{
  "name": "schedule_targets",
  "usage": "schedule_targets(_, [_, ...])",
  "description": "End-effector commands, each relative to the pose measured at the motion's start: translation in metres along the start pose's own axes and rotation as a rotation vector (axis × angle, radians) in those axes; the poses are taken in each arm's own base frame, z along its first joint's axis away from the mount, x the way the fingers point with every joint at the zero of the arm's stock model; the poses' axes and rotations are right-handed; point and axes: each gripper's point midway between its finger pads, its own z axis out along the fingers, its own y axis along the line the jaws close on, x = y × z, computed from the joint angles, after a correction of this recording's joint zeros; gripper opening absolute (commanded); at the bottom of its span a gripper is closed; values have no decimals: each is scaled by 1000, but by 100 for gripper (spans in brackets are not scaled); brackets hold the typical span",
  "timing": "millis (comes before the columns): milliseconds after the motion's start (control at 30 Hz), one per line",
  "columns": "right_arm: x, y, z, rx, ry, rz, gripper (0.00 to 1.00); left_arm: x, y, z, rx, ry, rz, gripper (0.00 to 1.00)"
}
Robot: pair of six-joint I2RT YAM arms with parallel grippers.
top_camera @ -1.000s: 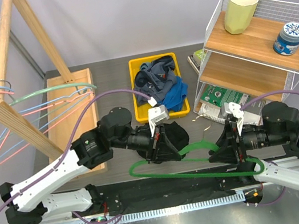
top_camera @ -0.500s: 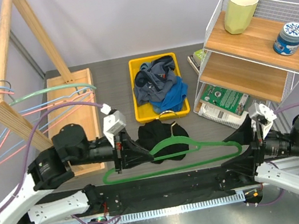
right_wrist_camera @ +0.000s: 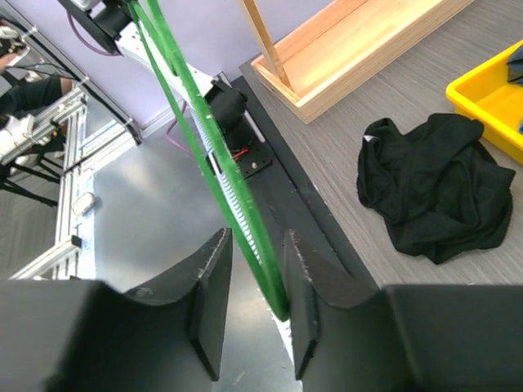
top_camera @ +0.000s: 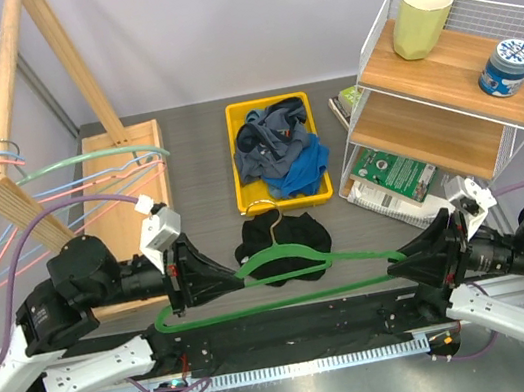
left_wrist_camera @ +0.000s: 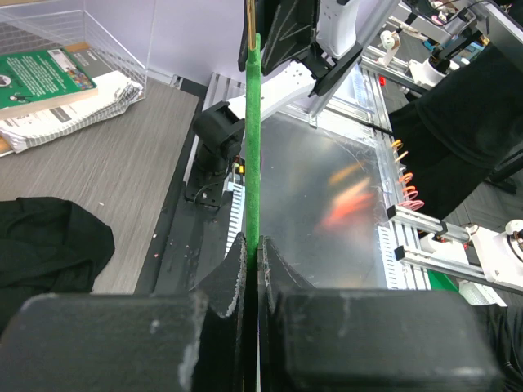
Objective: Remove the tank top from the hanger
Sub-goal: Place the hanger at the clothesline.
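Note:
The black tank top lies crumpled on the table in front of the yellow bin, off the hanger; it also shows in both wrist views. The bare green hanger hangs level above the table's near edge, hook toward the tank top. My left gripper is shut on the hanger's left arm. My right gripper stands open around the hanger's right end; the rod rests against one finger, with a gap to the other.
A yellow bin of blue and grey clothes stands behind the tank top. A wooden rack with pastel wire hangers is at the left. A wire shelf with a cup and a tin stands at the right, a green packet beneath.
The tank top has come off the hanger and dropped onto the table. My left arm drew back leftward with the hanger. My right gripper let go, pulled right, then came around the hanger's right end.

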Motion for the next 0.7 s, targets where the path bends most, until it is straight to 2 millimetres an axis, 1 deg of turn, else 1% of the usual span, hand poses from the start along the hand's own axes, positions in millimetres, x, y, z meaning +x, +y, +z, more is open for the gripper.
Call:
schedule_targets(0, [-14, 14, 5, -78, -60, -1, 29, -18, -8, -5, 21, -58, 42, 0])
schedule_targets(33, [-11, 15, 7, -91, -51, 4, 26, -18, -8, -5, 22, -58, 42, 0])
schedule_targets(67, [-14, 17, 7, -101, -65, 6, 19, -17, -7, -4, 22, -57, 41, 0])
schedule_targets(133, [-12, 17, 9, -108, -62, 12, 9, -18, -4, -2, 7, -59, 39, 0])
schedule_targets(167, [-13, 15, 10, -97, -70, 12, 1, -19, -2, -2, -5, -63, 37, 2])
schedule_targets(200, [-14, 14, 10, -89, -75, 15, 1, -19, 4, -1, -36, -67, 32, 6])
schedule_targets(233, [-15, 12, 9, -78, -81, 15, 1, -19, 6, -1, -47, -68, 31, 12])
schedule_targets(267, [-17, 9, 9, -59, -97, 14, 1, -19, 8, -1, -57, -68, 31, 26])
schedule_targets(333, [-20, 9, 5, -56, -121, 8, 1, -18, 15, 0, -95, -66, 26, 46])
schedule_targets(367, [-21, 9, 4, -54, -130, 3, 1, -20, 19, 0, -116, -70, 25, 64])
schedule_targets(400, [-23, 9, 0, -53, -145, -1, 1, -21, 21, -1, -135, -77, 25, 70])
schedule_targets(433, [-23, 10, -2, -54, -152, -8, 1, -23, 29, -3, -183, -90, 24, 76])
schedule_targets(467, [-24, 10, -3, -53, -156, -12, 1, -25, 33, -5, -204, -98, 29, 84])
schedule_targets(533, [-23, 10, -6, -48, -158, -21, 1, -31, 40, -12, -263, -130, 32, 92])
schedule_targets(567, [-18, 6, -7, -31, -137, -18, 1, -37, 51, -20, -334, -166, 30, 96])
schedule_targets(633, [-17, 1, -10, 3, -130, -17, 1, -45, 62, -35, -424, -224, 30, 100])
schedule_targets(667, [-13, -2, -11, 20, -113, -16, 1, -49, 74, -44, -502, -256, 27, 100])
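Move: The green hanger is already pinched by the left hand, its middle about 6 cm to the right and roughly level; the hanger's right end sits between the right hand's still half-open fingers. The black tank top lies on the table some 15 cm ahead of the left hand, 8 cm to its right and 37 cm below, which is about 15 cm ahead, 15 cm left and 32 cm below the right hand. The green hanger's right end gets pinched by the right hand, whose fingers close on it while the hand stays within a centimetre or so. The left hand then lets go, opening wide as it eases forward about 5 cm, over the table, its wrist turning some 15 degrees counter-clockwise. ##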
